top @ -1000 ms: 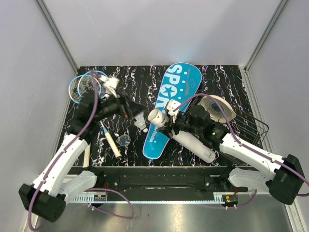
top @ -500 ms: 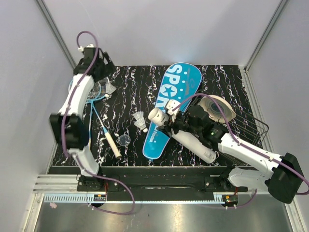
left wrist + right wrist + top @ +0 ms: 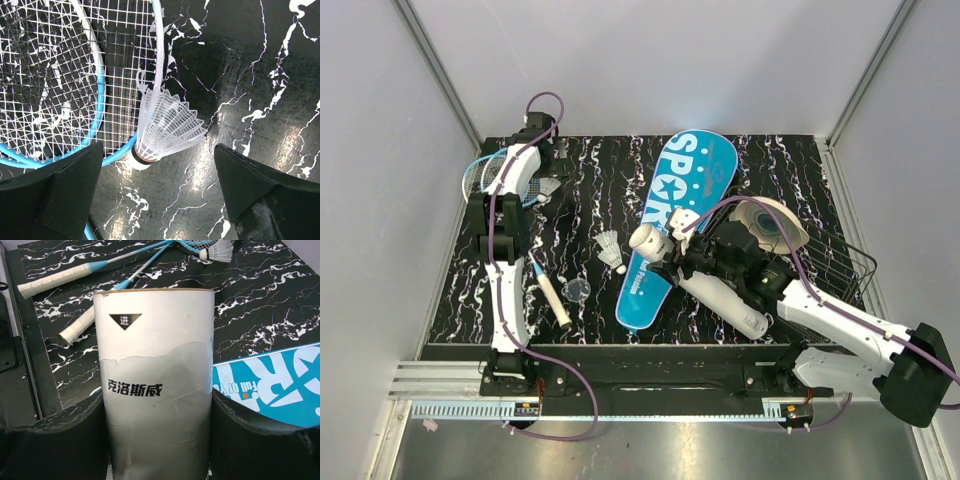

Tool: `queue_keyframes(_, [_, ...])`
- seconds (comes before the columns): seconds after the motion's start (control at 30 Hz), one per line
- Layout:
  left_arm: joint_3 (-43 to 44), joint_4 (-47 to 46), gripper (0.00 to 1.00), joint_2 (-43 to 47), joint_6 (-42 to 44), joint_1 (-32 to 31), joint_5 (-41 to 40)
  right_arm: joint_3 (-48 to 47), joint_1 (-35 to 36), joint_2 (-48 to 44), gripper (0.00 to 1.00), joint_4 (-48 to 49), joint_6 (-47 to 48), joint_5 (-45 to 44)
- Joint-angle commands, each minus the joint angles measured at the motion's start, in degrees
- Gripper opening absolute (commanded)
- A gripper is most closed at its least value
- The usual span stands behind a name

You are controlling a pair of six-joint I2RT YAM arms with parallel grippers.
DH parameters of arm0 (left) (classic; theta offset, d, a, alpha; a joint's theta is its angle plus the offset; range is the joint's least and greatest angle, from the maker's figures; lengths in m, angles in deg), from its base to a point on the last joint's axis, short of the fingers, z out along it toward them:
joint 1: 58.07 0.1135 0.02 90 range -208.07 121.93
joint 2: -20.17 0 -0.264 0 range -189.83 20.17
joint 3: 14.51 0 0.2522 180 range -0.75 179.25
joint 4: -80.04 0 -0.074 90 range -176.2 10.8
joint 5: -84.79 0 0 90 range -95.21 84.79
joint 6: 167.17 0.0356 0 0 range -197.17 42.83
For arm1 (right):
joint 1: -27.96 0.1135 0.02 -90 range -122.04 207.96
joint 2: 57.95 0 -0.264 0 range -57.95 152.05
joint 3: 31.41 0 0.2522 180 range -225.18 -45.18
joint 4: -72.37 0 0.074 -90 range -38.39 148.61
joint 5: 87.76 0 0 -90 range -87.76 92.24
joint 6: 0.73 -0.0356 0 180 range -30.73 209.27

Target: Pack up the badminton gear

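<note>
My left gripper [image 3: 547, 163] is open and empty at the far left, above a white shuttlecock [image 3: 548, 187] lying against the two light-blue racket heads [image 3: 485, 176]. In the left wrist view the shuttlecock [image 3: 165, 125] lies between and just ahead of my open gripper [image 3: 160, 200], beside the racket heads [image 3: 65, 75]. My right gripper [image 3: 686, 262] is shut on the white tube [image 3: 715, 290], which lies tilted over the blue SPORT cover [image 3: 677, 215]. The tube [image 3: 157, 385] fills the right wrist view. A second shuttlecock [image 3: 609, 249] lies mid-table.
The white racket handles [image 3: 556, 306] reach toward the near left edge. A small clear disc [image 3: 577, 290] lies beside them. Round woven discs [image 3: 772, 224] and a black wire basket [image 3: 842, 266] sit on the right. Grey walls enclose the table.
My left arm has swung from mid-table up and out to the far left corner, then down over the shuttlecock by the racket heads. The right gripper still holds the tube, barely moved.
</note>
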State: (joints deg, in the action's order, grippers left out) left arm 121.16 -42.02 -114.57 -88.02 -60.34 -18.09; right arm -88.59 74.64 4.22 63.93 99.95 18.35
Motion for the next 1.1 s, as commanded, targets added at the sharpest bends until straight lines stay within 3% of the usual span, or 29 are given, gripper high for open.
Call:
queue_keyframes(0.0, [2.55,-1.12,0.95,-0.44,1.89,0.59,1.62,0.53,0.26,0.31,0.29,3.2,-1.45,0.49])
queue_keyframes(0.37, [2.9,0.02,0.89,-2.63,0.48,0.5,3.04,0.53,0.35,-0.91,0.29,3.64,-2.24,0.84])
queue_keyframes(0.83, [2.9,4.77,0.54,-3.52,-2.85,0.42,2.51,1.76,0.26,-3.37,0.29,4.7,-3.73,1.02])
queue_keyframes(0.93, [2.46,6.35,0.51,-2.9,-5.57,0.5,4.96,2.11,0.35,-3.64,0.29,4.96,-3.91,1.11])
queue_keyframes(1.03, [-3.15,3.9,0.5,1.21,-10.75,0.68,12.69,2.46,0.26,-3.9,0.29,5.14,-3.91,1.28])
queue_keyframes(1.07, [-5.34,2.59,0.5,2.62,-14.16,0.85,18.63,2.72,0.26,-4.07,0.29,5.14,-3.91,1.46])
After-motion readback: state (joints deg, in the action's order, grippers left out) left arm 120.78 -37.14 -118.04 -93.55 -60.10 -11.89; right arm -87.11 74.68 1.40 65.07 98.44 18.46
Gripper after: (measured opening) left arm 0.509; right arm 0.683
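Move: The shuttlecock I want lies almost under my open left hand, about 4 cm down, 1 cm back and 1 cm right, with its skirt against the racket rim. The racket heads are centred about 14 cm to that hand's left and 2 cm ahead; the other shuttlecock lies some 21 cm back and 21 cm right of it. From my right hand, which is holding the tube, the target is roughly 28 cm ahead, 37 cm left and 20 cm below. I lower my left hand about 4 cm onto the shuttlecock beside the racket rim, then ease back some 2 cm while the nearly wide-open fingers close to about half and pinch it just above the cork. The fingers tip a little nearer to vertical, and at the end the hand edges right, away from the racket heads. ##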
